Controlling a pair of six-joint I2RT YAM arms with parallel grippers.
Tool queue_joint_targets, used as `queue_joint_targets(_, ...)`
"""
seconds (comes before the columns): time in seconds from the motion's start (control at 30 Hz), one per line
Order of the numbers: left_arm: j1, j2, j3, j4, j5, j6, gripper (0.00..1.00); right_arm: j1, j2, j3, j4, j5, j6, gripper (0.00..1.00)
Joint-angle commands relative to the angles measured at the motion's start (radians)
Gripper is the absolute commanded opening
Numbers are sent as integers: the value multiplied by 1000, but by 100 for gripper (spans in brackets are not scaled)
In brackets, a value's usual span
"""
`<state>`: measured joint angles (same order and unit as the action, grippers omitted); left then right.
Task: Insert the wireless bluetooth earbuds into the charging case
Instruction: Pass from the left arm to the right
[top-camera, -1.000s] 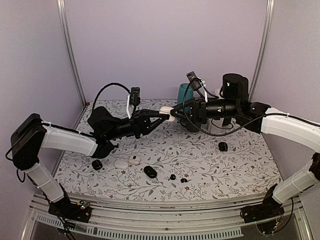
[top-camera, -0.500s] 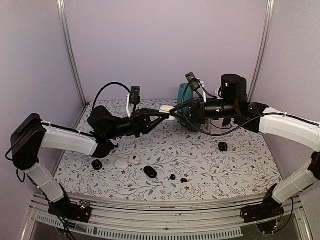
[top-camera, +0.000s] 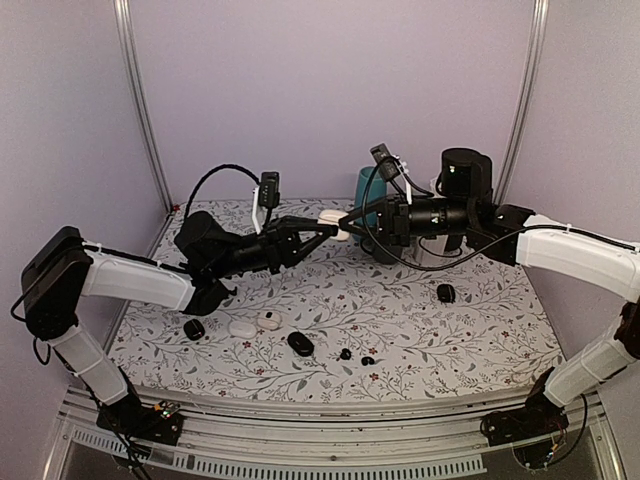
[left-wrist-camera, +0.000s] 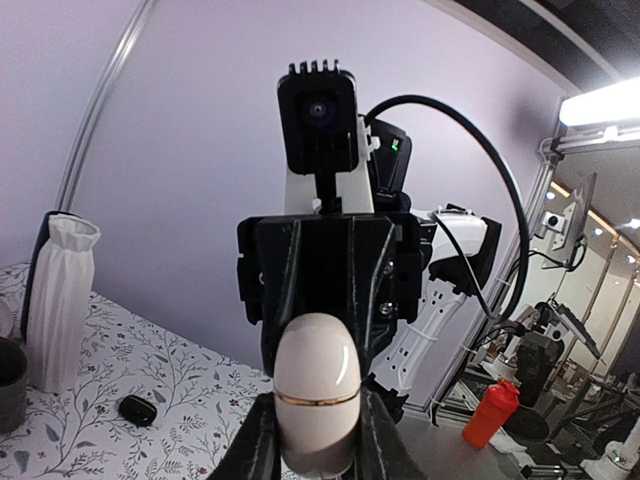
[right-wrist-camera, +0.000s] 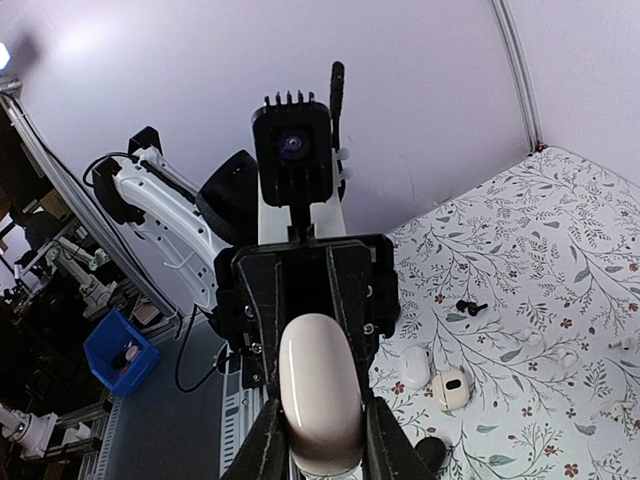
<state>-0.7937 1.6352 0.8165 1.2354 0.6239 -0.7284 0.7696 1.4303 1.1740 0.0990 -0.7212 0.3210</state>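
A white, closed pebble-shaped charging case (top-camera: 333, 222) hangs in mid-air over the back of the table, held from both ends. My left gripper (top-camera: 324, 230) is shut on its lower half (left-wrist-camera: 316, 390), below the gold seam. From the other side my right gripper (top-camera: 347, 221) has its fingers pressed against both flanks of the case (right-wrist-camera: 320, 395). Two tiny black earbuds (top-camera: 345, 354) (top-camera: 368, 360) lie loose on the floral table near the front, far below both grippers. Another small black bud (right-wrist-camera: 465, 305) shows on the cloth in the right wrist view.
Black oval cases lie at the front (top-camera: 300, 343), front left (top-camera: 194, 328) and right (top-camera: 446, 293). A closed white case (top-camera: 242, 327) and an open white one (top-camera: 268, 320) sit front left. A teal cup (top-camera: 368, 190) stands behind the grippers, with a white ribbed vase (left-wrist-camera: 60, 300) nearby.
The right gripper's jaws have narrowed onto the white case, which the left gripper kept holding. Both arms have barely shifted.
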Motion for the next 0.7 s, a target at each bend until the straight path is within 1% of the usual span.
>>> queue_joint_targets(0.0, 10, 8, 21, -10, -39, 4, 20, 13, 24, 6, 8, -34, 18, 4)
queue_joint_targets(0.07, 10, 0, 13, -20, -54, 10, 35, 13, 21, 6, 10, -28, 21, 4)
queue_joint_targets(0.13, 11, -10, 6, -37, -68, 23, 52, 12, 19, 4, 10, -14, 28, 4)
queue_joint_targets(0.2, 10, -22, -4, -43, -76, 39, 64, 9, 13, -2, 14, 0, 37, 3)
queue_joint_targets(0.23, 10, -27, -9, -47, -80, 45, 76, 4, 12, -6, 14, 9, 43, 3)
queue_joint_targets(0.27, 11, -34, -14, -52, -84, 53, 90, -1, 8, -12, 18, 15, 49, 3)
queue_joint_targets(0.3, 11, -39, -19, -59, -87, 61, 95, -8, 5, -22, 24, 23, 61, 3)
queue_joint_targets(0.47, 12, -67, -59, -97, -111, 96, 96, -50, -26, -80, 44, 74, 115, 3)
queue_joint_targets(0.67, 23, -129, -137, -129, -173, 134, 96, -91, -67, -157, 72, 128, 167, 3)
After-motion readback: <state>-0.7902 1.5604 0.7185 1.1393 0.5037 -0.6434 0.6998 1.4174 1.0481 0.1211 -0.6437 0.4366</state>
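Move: The white charging case is held in mid-air between both grippers: its middle lies about 2 cm to the right hand's left and level with it. From the left hand it is some 2 cm to the right and perhaps 1 cm higher. From the right hand, the grey mug stands about 24 cm ahead, 13 cm right and 29 cm below; the teal tumbler 31 cm ahead, 9 cm right and 23 cm below. The black case lies 4 cm back, 9 cm left and 32 cm below. The left fingers spread wide and let go of the white charging case while the right keep their pinch on it. The left hand edges forward, then sinks about 2.5 cm and backs off leftward; the right, after a brief near-hold, carries the case away, down about 5 cm with some forward and rightward travel, turning roughly 15 degrees. ##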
